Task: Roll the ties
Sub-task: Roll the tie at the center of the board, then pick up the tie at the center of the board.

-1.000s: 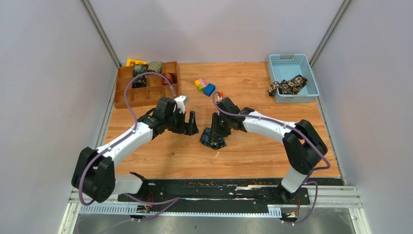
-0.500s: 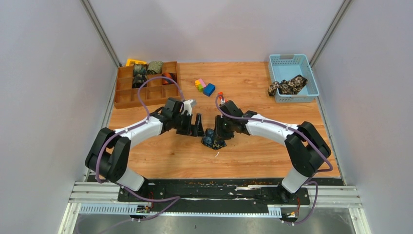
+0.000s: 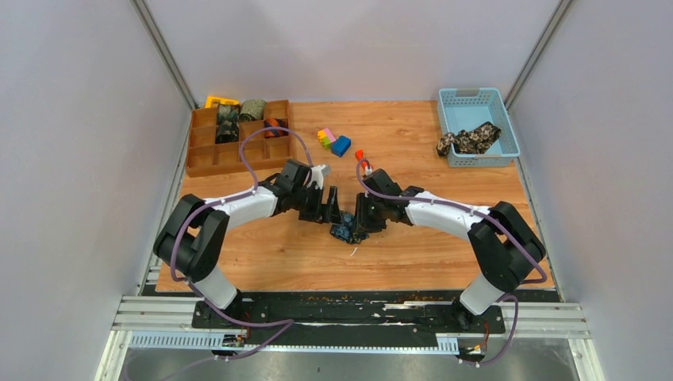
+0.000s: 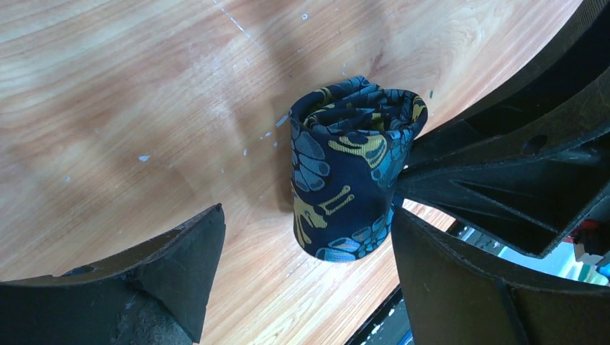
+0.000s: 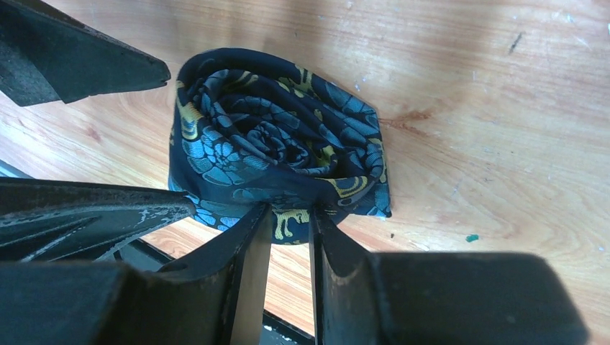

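Observation:
A navy tie with gold-teal paisley (image 5: 273, 136) is rolled into a coil and stands on end on the wooden table (image 3: 270, 254). My right gripper (image 5: 291, 219) is shut on the coil's outer layer at its near edge. My left gripper (image 4: 306, 248) is open and straddles the same coil (image 4: 349, 172), which sits close to its right finger (image 4: 460, 280). From above, the coil (image 3: 344, 232) lies between the left gripper (image 3: 332, 208) and the right gripper (image 3: 363, 226). A black-tan floral tie (image 3: 468, 140) lies loose in the blue basket (image 3: 508, 119).
A wooden compartment box (image 3: 214, 163) at the back left holds several rolled ties (image 3: 252, 107). Coloured plastic blocks (image 3: 333, 140) lie at the back centre, with a small red piece (image 3: 359, 154) near them. Both arms meet at the table's middle.
The left arm has swung right until its open jaws stand around the coil, and they have narrowed slightly. The right gripper kept its pinch and shifted slightly toward the near edge.

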You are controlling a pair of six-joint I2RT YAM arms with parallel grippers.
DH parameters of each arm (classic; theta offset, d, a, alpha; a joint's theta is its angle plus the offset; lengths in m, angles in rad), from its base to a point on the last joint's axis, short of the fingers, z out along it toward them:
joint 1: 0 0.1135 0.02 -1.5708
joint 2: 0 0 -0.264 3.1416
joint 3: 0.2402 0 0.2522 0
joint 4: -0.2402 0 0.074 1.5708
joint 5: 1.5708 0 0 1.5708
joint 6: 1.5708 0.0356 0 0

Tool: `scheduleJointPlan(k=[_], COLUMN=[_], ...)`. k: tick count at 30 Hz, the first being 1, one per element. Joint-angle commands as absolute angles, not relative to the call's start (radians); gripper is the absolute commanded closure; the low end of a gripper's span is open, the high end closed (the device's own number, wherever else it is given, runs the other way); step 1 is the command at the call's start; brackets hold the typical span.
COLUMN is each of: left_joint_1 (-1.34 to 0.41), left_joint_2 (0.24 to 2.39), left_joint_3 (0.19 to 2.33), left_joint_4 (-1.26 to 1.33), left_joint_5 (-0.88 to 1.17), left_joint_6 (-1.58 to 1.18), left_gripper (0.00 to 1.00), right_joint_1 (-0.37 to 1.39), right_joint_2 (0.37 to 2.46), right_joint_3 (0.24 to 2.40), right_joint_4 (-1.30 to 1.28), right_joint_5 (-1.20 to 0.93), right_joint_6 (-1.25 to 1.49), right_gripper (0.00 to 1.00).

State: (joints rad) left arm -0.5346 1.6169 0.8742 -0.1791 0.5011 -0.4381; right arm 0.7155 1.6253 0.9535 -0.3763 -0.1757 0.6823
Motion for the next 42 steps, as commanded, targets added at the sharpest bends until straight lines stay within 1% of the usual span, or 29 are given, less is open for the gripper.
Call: scheduleJointPlan(k=[1,12,22,29,32,38,42], left_joint_1=[-0.557,-0.59,-0.65,-0.687,-0.701,-0.724,-0.728], left_joint_2=[1.652,1.733,1.778,1.786,1.783,1.778,1.761], left_joint_3=[0.923,0.94,0.95,0.961,0.98,1.042,1.073], left_joint_4=[-0.133,-0.081,-0.075,-0.097,-0.13,-0.256,-0.326], left_joint_5=[0.524,0.553,0.509,0.433,0.388,0.255,0.18], left_joint_6=[-0.455,-0.486,-0.504,-0.512,-0.507,-0.475,-0.457], left_gripper=[0.1,0.19,0.33,0.51,0.6,0.7,0.76], right_joint_1=[0.704,0.692,0.667,0.648,0.641,0.638,0.638], right_joint_2=[1.604,1.6,1.585,1.558,1.54,1.496,1.453], right_joint_3=[0.92,0.879,0.848,0.834,0.826,0.805,0.779], right_joint_4=[-0.373,-0.354,-0.339,-0.334,-0.331,-0.308,-0.261], right_joint_5=[-0.131,-0.131,-0.138,-0.143,-0.143,-0.131,-0.127], right_joint_6=[0.666,0.665,0.655,0.644,0.639,0.616,0.578], right_gripper=[0.74,0.74,0.74,0.75,0.75,0.73,0.67])
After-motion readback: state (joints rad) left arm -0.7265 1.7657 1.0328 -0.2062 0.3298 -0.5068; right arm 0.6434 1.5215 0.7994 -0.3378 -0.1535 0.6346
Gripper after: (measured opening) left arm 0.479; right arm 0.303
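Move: The rolled tie stands on end about 5 cm to the right of the left hand, 1 cm nearer the base and 3 cm lower; from the right hand it is roughly 2 cm to the left, 1 cm ahead and 2 cm below. The red toy lies some 20 cm beyond the roll and 4 cm to its right, the blue block about 25 cm beyond and 2 cm left. A small white strip lies about 6 cm behind the roll, 1 cm to its right. The left hand comes in from the left, going about 6 cm to the right and some 2 cm down with its wide-open fingers straddling the standing tie roll, then closes to roughly half and pinches the roll across its sides. At the same time the right hand, its narrow-set fingers kept nearly unchanged, gives way about 4 cm to the right, sinking 2 cm at first and rising slightly at the end, so that it clears the roll's right part. ##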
